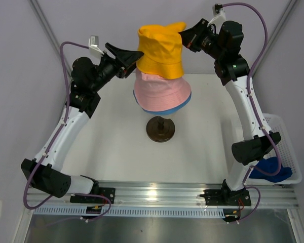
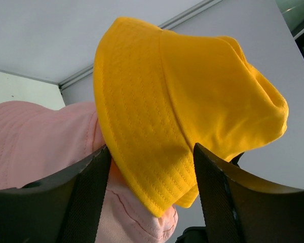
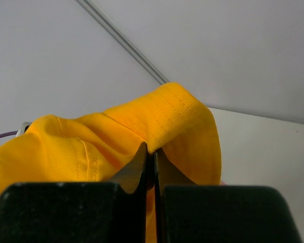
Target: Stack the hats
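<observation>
A yellow-orange hat (image 1: 160, 50) hangs tilted over a pink hat (image 1: 161, 93), which sits on a light blue hat (image 1: 167, 110) whose rim alone shows. My right gripper (image 1: 185, 36) is shut on the yellow hat's brim (image 3: 177, 109) at its upper right. My left gripper (image 1: 130, 58) stands open at the hat's left side. In the left wrist view the yellow brim (image 2: 157, 167) hangs between its fingers (image 2: 88, 177) without being pinched, with the pink hat (image 2: 35, 142) just behind. A navy blue hat (image 1: 270, 169) lies in the basket at the right.
The stacked hats hang in the air above an empty stand with a dark brown round base (image 1: 160, 129) at mid-table. A white basket (image 1: 289, 147) sits at the table's right edge beside the right arm. Pale walls close in the left, back and right.
</observation>
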Controlling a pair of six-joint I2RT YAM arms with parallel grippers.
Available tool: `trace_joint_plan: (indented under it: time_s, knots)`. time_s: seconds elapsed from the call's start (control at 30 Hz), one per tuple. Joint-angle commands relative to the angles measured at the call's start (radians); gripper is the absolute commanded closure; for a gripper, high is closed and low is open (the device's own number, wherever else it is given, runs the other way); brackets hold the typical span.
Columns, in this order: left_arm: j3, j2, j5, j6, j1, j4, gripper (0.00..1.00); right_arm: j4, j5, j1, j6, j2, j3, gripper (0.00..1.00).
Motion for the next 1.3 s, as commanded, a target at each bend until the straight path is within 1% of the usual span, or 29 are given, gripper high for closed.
trace_joint_plan:
  time_s: [0.0,0.03,0.07,0.1,0.13,0.17,0.2,0.27,0.33,0.37,0.43,0.47,0.5,0.53,0.57,0.63,0.77,0.8,0.9,0.93,1.0,1.03,1.07,1.1,1.13,1.17,1.2,1.23,1.27]
  knots:
    - [0.065,0.015,0.031,-0.023,-0.010,0.063,0.32,0.078,-0.032,0.011,0.016,-0.002,-0.011,1.00]
    - [0.066,0.016,0.028,-0.031,-0.011,0.074,0.36,0.087,-0.033,0.013,0.020,-0.001,-0.013,1.00]
    - [0.059,0.016,0.028,-0.037,-0.011,0.085,0.50,0.089,-0.036,0.011,0.022,-0.001,-0.015,1.00]
    - [0.055,0.015,0.026,-0.040,-0.010,0.093,0.58,0.090,-0.035,0.011,0.022,-0.001,-0.016,1.00]
    - [0.057,0.013,0.018,-0.042,-0.010,0.096,0.65,0.089,-0.035,0.011,0.022,0.001,-0.016,1.00]
    - [0.058,0.012,0.018,-0.043,-0.010,0.096,0.77,0.089,-0.035,0.011,0.020,0.001,-0.016,1.00]
    - [0.058,0.010,0.015,-0.042,-0.010,0.091,0.86,0.087,-0.035,0.013,0.017,0.002,-0.015,1.00]
    - [0.051,-0.011,-0.006,-0.040,-0.008,0.074,0.99,0.080,-0.030,0.011,0.008,0.002,-0.015,1.00]
    - [0.028,-0.037,-0.037,-0.033,-0.008,0.039,0.99,0.067,-0.020,0.013,-0.001,0.001,-0.016,1.00]
    - [0.017,-0.077,-0.079,-0.034,-0.008,0.024,0.99,0.064,-0.018,0.013,-0.010,0.001,-0.018,1.00]
    - [-0.038,-0.125,-0.136,-0.034,-0.008,-0.032,0.99,0.057,-0.012,0.011,-0.015,0.002,-0.021,1.00]
    - [-0.056,-0.149,-0.188,-0.039,-0.008,-0.045,0.99,0.057,-0.012,0.011,-0.020,0.004,-0.024,1.00]
    - [-0.075,-0.201,-0.204,-0.046,-0.008,-0.052,0.99,0.053,-0.015,0.013,-0.026,0.004,-0.025,1.00]
    - [-0.131,-0.224,-0.219,-0.052,-0.008,-0.058,0.99,0.049,-0.017,0.011,-0.029,0.002,-0.027,1.00]
    - [-0.142,-0.244,-0.250,-0.054,-0.010,-0.076,0.99,0.046,-0.017,0.013,-0.032,0.002,-0.031,1.00]
    - [-0.193,-0.289,-0.267,-0.051,-0.014,-0.104,0.99,0.056,-0.023,0.013,-0.035,-0.004,-0.044,1.00]
    - [-0.222,-0.289,-0.264,-0.049,-0.022,-0.124,0.99,0.072,-0.038,0.011,-0.040,-0.019,-0.085,1.00]
    - [-0.230,-0.283,-0.259,-0.052,-0.025,-0.131,0.99,0.072,-0.038,0.011,-0.044,-0.021,-0.097,0.98]
    - [-0.257,-0.268,-0.253,-0.083,-0.045,-0.116,0.99,0.046,-0.017,0.011,-0.076,-0.030,-0.113,0.85]
    - [-0.262,-0.256,-0.249,-0.094,-0.045,-0.115,0.99,0.037,-0.009,0.013,-0.093,-0.031,-0.114,0.74]
    - [-0.268,-0.246,-0.241,-0.112,-0.046,-0.110,0.99,0.020,0.008,0.008,-0.105,-0.033,-0.113,0.59]
    - [-0.264,-0.243,-0.247,-0.115,-0.056,-0.111,0.99,0.001,0.013,0.004,-0.109,-0.037,-0.113,0.43]
    - [-0.264,-0.242,-0.255,-0.112,-0.062,-0.111,0.99,-0.008,0.014,-0.009,-0.109,-0.045,-0.113,0.37]
    - [-0.258,-0.243,-0.267,-0.102,-0.075,-0.113,0.99,-0.016,0.020,-0.018,-0.101,-0.053,-0.116,0.34]
    - [-0.259,-0.243,-0.281,-0.096,-0.082,-0.113,0.99,-0.014,0.022,-0.032,-0.089,-0.066,-0.140,0.27]
    - [-0.261,-0.246,-0.282,-0.091,-0.086,-0.105,0.99,0.000,0.014,-0.047,-0.045,-0.103,-0.168,0.23]
    - [-0.262,-0.245,-0.281,-0.076,-0.092,-0.093,0.99,0.057,0.003,-0.085,-0.015,-0.128,-0.200,0.22]
    - [-0.261,-0.243,-0.279,-0.066,-0.095,-0.090,0.99,0.099,-0.007,-0.108,0.020,-0.158,-0.290,0.21]
    - [-0.259,-0.240,-0.278,-0.056,-0.097,-0.084,0.99,0.142,-0.027,-0.128,0.087,-0.224,-0.342,0.21]
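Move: The left hand's open fingers straddle the near-left brim of the yellow hat, whose middle lies about 8 cm to its right, 3 cm ahead and 2 cm higher. From the right hand, already shut on the far-right brim, it lies some 8 cm left, 5 cm back and 2 cm below. The pink hat on the head is about 9 cm right, 2 cm back and 10 cm below the left hand, with the blue hat some 3 cm lower beneath it. Pulling back and left, the left hand, once its fingers have shut on the yellow brim, draws it about 5 cm each way, then sinks 6 cm beside the pink crown, tipping down and turning slightly counter-clockwise, fingers still shut. The right hand holds its brim almost still, then lowers some 6 cm, opens to let go and drifts right. ##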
